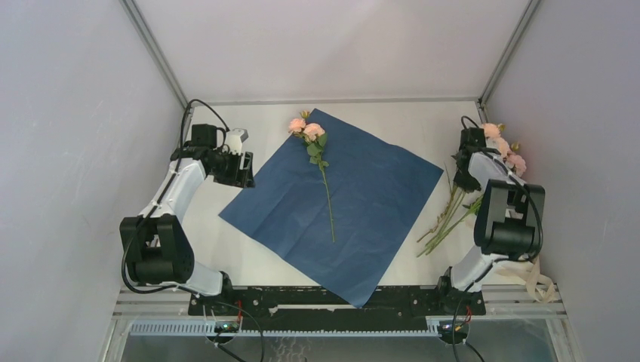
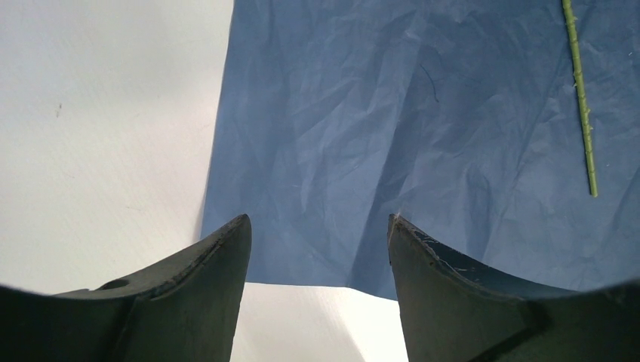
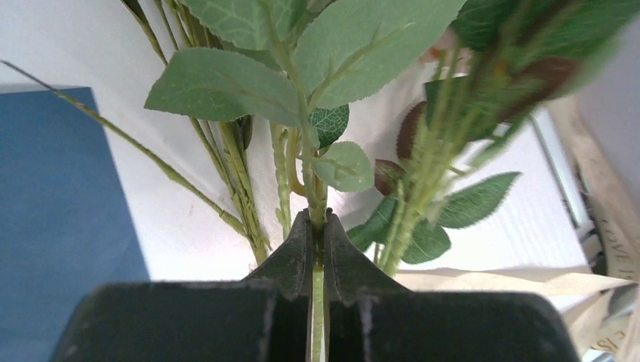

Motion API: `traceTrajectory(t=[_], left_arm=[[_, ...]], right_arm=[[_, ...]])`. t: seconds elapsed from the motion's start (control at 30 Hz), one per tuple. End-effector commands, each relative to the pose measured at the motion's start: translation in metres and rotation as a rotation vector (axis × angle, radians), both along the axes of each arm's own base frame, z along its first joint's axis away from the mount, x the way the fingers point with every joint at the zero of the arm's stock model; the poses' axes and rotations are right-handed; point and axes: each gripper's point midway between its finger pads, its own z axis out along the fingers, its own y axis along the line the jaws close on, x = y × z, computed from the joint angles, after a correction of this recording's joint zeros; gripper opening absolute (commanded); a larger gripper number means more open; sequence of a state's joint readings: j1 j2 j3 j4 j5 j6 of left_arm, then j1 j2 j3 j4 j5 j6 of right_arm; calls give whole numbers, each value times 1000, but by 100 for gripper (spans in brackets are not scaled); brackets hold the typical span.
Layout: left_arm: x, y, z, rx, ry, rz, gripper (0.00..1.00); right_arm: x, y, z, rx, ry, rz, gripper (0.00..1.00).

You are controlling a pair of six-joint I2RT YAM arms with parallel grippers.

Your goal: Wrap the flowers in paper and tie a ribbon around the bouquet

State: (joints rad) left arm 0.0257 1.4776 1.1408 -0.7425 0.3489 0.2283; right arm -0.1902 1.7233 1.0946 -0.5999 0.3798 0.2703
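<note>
The paper (image 1: 355, 215) lies flat in the middle of the table, navy side up. On it rests one flower (image 1: 326, 185), its pink blooms at the sheet's far corner. More flowers (image 1: 504, 145) lie at the right, stems (image 1: 445, 220) pointing toward the near edge. My right gripper (image 1: 465, 182) is shut on one green stem (image 3: 317, 196) of this bunch, with leaves just beyond its tip (image 3: 317, 225). My left gripper (image 1: 243, 170) hovers open by the paper's left corner (image 2: 302, 188), nothing between its fingers (image 2: 219, 256). The cream ribbon (image 1: 539, 283) lies at the near right.
The white table (image 1: 407, 121) is boxed in by grey walls on both sides and at the back. A metal frame rail (image 1: 340, 298) with both arm bases runs along the near edge. The paper's near corner (image 1: 364, 302) overhangs that rail.
</note>
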Motion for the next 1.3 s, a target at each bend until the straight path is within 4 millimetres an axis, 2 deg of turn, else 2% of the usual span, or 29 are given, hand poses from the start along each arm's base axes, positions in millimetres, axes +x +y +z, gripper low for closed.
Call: traceTrajectory(t=[0.0, 0.17, 0.27, 0.33, 0.37, 0.43, 0.5, 0.53, 0.57, 0.6, 0.67, 0.73, 0.8, 0.87, 0.97, 1.03, 1.07, 1.17, 1.27], left_arm=[[-2, -6, -2, -28, -7, -28, 72], [-3, -6, -1, -30, -10, -29, 72], [-3, -7, 0, -31, -13, -33, 72], [-3, -6, 1, -30, -17, -33, 72], [-3, -6, 1, -29, -18, -34, 72], [-4, -7, 1, -30, -16, -34, 72], [-4, -7, 1, -31, -14, -32, 72], [-4, -6, 1, -30, -14, -31, 72], [-4, -6, 2, -28, -12, -31, 72], [-5, -6, 2, -28, -12, -30, 72], [-6, -5, 4, -24, -14, -28, 72], [-6, -5, 6, -21, -23, -27, 72], [-5, -5, 6, -20, -25, -28, 72], [-5, -5, 5, -20, -21, -28, 72], [-6, -5, 3, -22, -13, -29, 72], [-6, -5, 2, -22, -12, -28, 72], [-6, -5, 2, -22, -12, -28, 72], [-6, -5, 2, -22, -11, -31, 72], [-5, -5, 0, -21, -6, -30, 72]], right_arm=[[12, -18, 80, -132, -221, -5, 0], [12, -13, 183, -230, -529, 42, 0], [13, 9, 238, -267, -712, 137, 0], [20, 45, 270, -213, -844, 294, 0], [25, 70, 280, -157, -901, 393, 0], [33, 133, 291, -14, -979, 600, 0], [39, 199, 285, 120, -991, 777, 0], [38, 240, 277, 206, -977, 888, 0], [42, 274, 259, 283, -923, 966, 0], [40, 299, 253, 344, -897, 1012, 0], [51, 343, 218, 424, -779, 1041, 0], [61, 379, 195, 482, -724, 1045, 0], [71, 406, 167, 530, -650, 1023, 0], [83, 422, 133, 522, -555, 1011, 0], [95, 429, 83, 471, -393, 980, 0], [95, 435, 58, 481, -298, 978, 6], [94, 436, 45, 481, -245, 970, 14], [96, 429, 53, 451, -225, 948, 38], [100, 412, 80, 447, -284, 933, 49]])
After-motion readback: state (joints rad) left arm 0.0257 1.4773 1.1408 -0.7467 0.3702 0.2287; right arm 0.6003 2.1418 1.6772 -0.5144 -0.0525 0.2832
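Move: The right hand already pinches a rose's stem just above the table. The first rose, beside which this one is to go, lies on the blue paper with its middle about 43 cm left, 5 cm ahead and 3 cm below. Closer by, the paper's right corner is some 6 cm left and 8 cm ahead; the loose stems still waiting lie about 5 cm left and 9 cm back. From the left hand, the first rose is about 22 cm right, 2 cm ahead and 10 cm below. Still pinching the stem, the right hand carries its rose up and over in a high arc, rising nearly 30 cm, swinging about 43 cm left and some 9 cm forward, then sinking to just above the paper beside the first rose's stem. The wrist turns roughly 55 degrees counter-clockwise on the way, and the fingers open about halfway at the bottom to let the stem go. ##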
